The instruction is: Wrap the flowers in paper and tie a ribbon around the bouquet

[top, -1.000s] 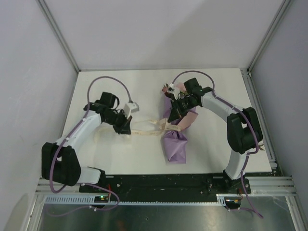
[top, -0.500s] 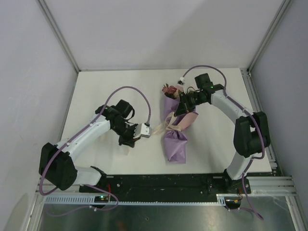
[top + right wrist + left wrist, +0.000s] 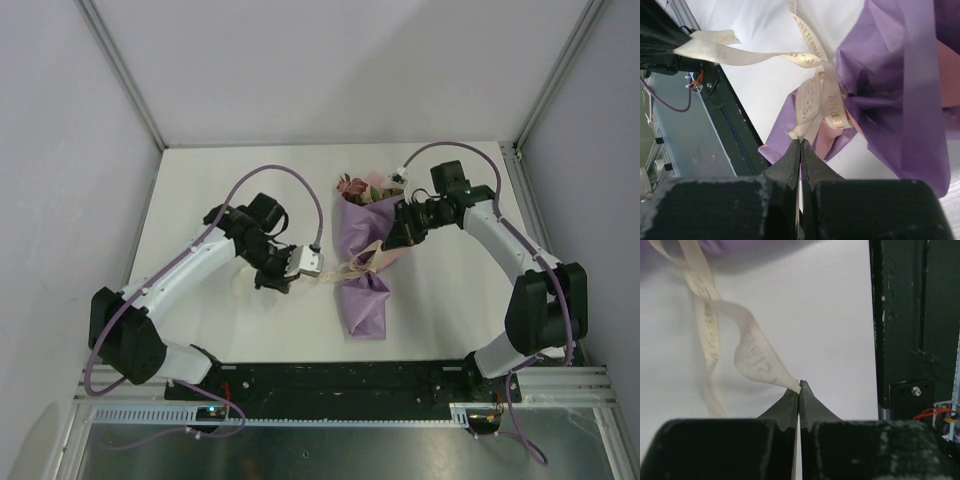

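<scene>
The bouquet (image 3: 364, 290) lies in the middle of the table, a lilac paper (image 3: 900, 75) cone with the flowers (image 3: 354, 186) at its far end. The cream ribbon (image 3: 352, 267) is knotted round its pinched waist. My left gripper (image 3: 319, 271) sits just left of the waist, shut on one ribbon tail (image 3: 757, 357) at its tips (image 3: 799, 385); that tail hangs slack and curled. My right gripper (image 3: 389, 243) is to the right of the waist, shut (image 3: 800, 141) on a ribbon loop (image 3: 822, 95) coming off the knot.
The black base rail (image 3: 340, 378) runs along the near table edge, close to the bouquet's stem end. Grey walls and metal posts (image 3: 515, 152) enclose the white table (image 3: 230, 190). Purple cables (image 3: 290, 180) arch over both arms.
My left gripper has swung right toward the bouquet's waist, slackening its ribbon tail. My right gripper has drawn back to the right, off the paper, still holding ribbon.
</scene>
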Motion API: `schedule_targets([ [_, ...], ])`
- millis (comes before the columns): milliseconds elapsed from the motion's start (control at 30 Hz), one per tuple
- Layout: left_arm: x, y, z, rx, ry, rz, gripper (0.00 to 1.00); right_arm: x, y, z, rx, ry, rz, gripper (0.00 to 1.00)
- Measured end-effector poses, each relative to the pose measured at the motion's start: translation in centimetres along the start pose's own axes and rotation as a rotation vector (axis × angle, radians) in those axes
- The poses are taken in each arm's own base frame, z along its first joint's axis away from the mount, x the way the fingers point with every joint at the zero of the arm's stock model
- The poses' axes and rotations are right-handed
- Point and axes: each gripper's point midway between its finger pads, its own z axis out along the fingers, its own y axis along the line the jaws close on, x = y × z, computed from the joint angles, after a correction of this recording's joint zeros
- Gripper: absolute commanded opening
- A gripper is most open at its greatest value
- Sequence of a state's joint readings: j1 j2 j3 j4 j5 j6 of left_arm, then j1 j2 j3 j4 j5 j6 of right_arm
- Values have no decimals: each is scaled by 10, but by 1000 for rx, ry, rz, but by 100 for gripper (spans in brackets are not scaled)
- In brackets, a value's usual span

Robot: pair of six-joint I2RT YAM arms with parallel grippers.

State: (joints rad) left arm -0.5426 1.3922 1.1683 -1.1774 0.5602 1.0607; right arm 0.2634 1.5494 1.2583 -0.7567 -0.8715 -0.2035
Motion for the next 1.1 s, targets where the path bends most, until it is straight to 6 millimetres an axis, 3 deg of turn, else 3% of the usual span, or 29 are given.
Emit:
schedule_targets([
  [133,-42,-1,-8,8,-70,128,0,6,-13,3,15,9,44,0],
  [300,-112,-10,-13,71,-205,320,0,-2,-26,8,25,-21,53,0],
  [400,-163,-5,-13,102,-292,421,0,-7,-30,8,30,-40,52,0],
  [500,-209,4,-7,113,-359,508,0,-10,-31,8,28,-50,43,0],
  [667,-265,18,12,104,-440,561,0,-13,-30,9,16,-62,30,0],
  [867,-297,26,36,76,-526,526,0,-13,-28,11,-13,-62,29,0],
  [1100,-290,42,90,31,-556,370,0,-7,-35,14,-42,-46,37,0],
])
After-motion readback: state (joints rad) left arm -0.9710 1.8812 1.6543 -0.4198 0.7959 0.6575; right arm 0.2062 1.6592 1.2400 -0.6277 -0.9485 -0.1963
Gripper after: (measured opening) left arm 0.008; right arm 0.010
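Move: The left hand, holding a ribbon end, has the bouquet's ribbon-wrapped waist some 19 cm to its right, 8 cm ahead and 8 cm below. The flower heads lie about 17 cm farther out than the waist, and the purple paper's near end about 12 cm nearer the base, both on roughly its line. The right gripper is about 25 cm right, 10 cm ahead and 3 cm above. From the right hand, the waist is some 6 cm left, 2 cm back and 11 cm below. The left hand, fingers still shut on its ribbon end, sweeps some 30 cm to the right in an arc, rising about 13 cm as it carries the ribbon over the bouquet's waist on the near side of the right gripper, then sinking about 5 cm beyond it, while the wrist rolls some 35 degrees so the fingertips swing up towards the right. The right hand keeps its pinch on the other ribbon part and eases about 3 cm forward and a couple down, then all but holds there beside the waist. ##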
